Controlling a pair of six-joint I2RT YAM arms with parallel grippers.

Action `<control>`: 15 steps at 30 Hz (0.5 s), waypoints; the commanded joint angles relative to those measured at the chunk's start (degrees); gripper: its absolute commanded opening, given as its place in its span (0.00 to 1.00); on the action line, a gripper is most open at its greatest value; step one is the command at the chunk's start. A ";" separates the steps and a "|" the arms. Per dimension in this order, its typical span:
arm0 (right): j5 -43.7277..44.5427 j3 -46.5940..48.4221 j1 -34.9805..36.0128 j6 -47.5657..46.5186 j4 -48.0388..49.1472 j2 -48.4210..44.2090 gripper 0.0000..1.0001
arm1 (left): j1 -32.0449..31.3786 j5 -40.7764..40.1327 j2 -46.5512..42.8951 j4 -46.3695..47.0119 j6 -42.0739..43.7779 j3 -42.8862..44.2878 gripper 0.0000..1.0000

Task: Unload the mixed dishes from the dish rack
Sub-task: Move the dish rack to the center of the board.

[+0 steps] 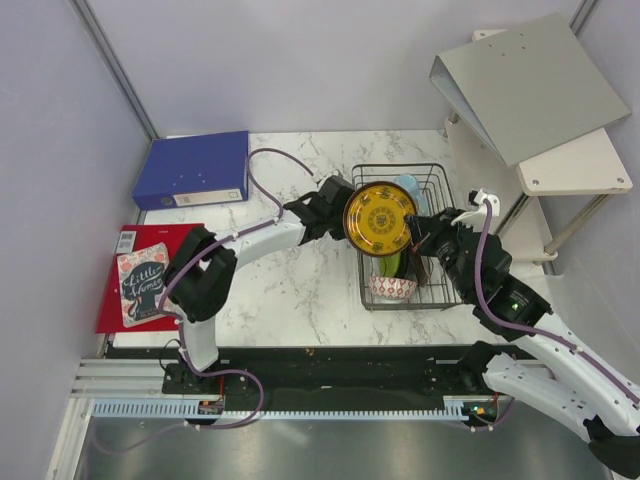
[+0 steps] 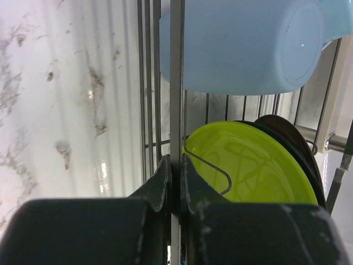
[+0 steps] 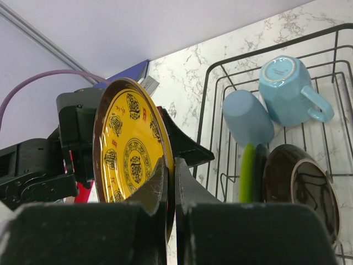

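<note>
A yellow-brown patterned plate (image 1: pixel 380 220) is held on edge above the left side of the black wire dish rack (image 1: pixel 400 166). My left gripper (image 1: pixel 341 214) is shut on the rack's left rim, and my right gripper (image 1: pixel 418 232) is shut on the plate's right rim. In the left wrist view the rack's dark rim wire runs up between the shut fingers (image 2: pixel 176 171). The right wrist view shows the plate's face (image 3: pixel 129 143) in my right gripper (image 3: pixel 171 171). Inside the rack stand a lime green plate (image 3: pixel 247 171), a dark plate (image 3: pixel 300 187), two light blue cups (image 3: pixel 248 116) (image 3: pixel 287 88) and a red-and-white bowl (image 1: pixel 393 288).
A blue ring binder (image 1: pixel 195 168) lies at the back left of the marble table. A red book (image 1: pixel 140 275) lies at the left edge. A white shelf (image 1: pixel 580 165) with a grey binder (image 1: pixel 530 80) on it stands right of the rack.
</note>
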 commanded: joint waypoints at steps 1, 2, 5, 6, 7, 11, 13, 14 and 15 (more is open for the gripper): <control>1.03 1.02 -0.16 0.01 1.16 -1.00 0.00 | -0.88 2.41 4.99 0.49 -2.48 4.89 0.02; 1.11 1.02 -0.07 -0.08 1.07 -1.18 0.00 | -0.79 2.41 5.08 -0.30 -1.87 5.42 0.02; 1.55 1.11 -0.16 -0.61 0.37 -2.23 0.00 | 0.00 1.89 3.86 -2.41 1.30 5.96 0.16; 1.90 1.20 -0.16 -0.70 0.02 -2.32 0.00 | 0.61 1.36 1.85 -2.76 2.35 5.61 0.22; 1.99 1.20 -0.16 -0.87 -0.16 -2.50 0.00 | 1.05 1.19 0.87 -3.20 2.71 4.56 0.43; 1.56 1.38 -0.16 -0.35 -0.34 -2.59 0.00 | 3.25 -0.30 -4.66 -6.36 3.85 2.27 0.72; 0.94 1.55 -0.16 0.00 -0.34 -2.41 0.00 | 4.65 -1.27 -7.64 -8.73 4.03 1.57 0.82; 0.94 1.64 -0.07 0.01 -0.25 -2.24 0.00 | 5.01 -2.76 -8.79 -10.83 4.12 1.30 0.87; 0.94 1.64 -0.07 0.01 -0.25 -2.23 0.00 | 5.79 -3.55 -10.20 -12.07 4.20 0.60 0.95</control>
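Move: Pinched in the left fingers is the left top rail of the dish rack, whose middle lies about 10 cm to the right, level fore and aft and some 5 cm lower. A little below that hand, the near blue cup is 5 cm ahead and 6 cm right, the green plate 6 cm back and 6 cm right, and the patterned bowl 11 cm back and 8 cm right. From the right hand, the rack's middle is roughly 5 cm ahead, 3 cm right and 23 cm below. Sliding right by only 1.5 cm or so with the rack's rail still pinched, the left hand finishes the drag, then spreads its fingers almost fully and lets go of the rail. It turns back left about 4.5 cm, away from the rack's middle, rising slightly at the last. ##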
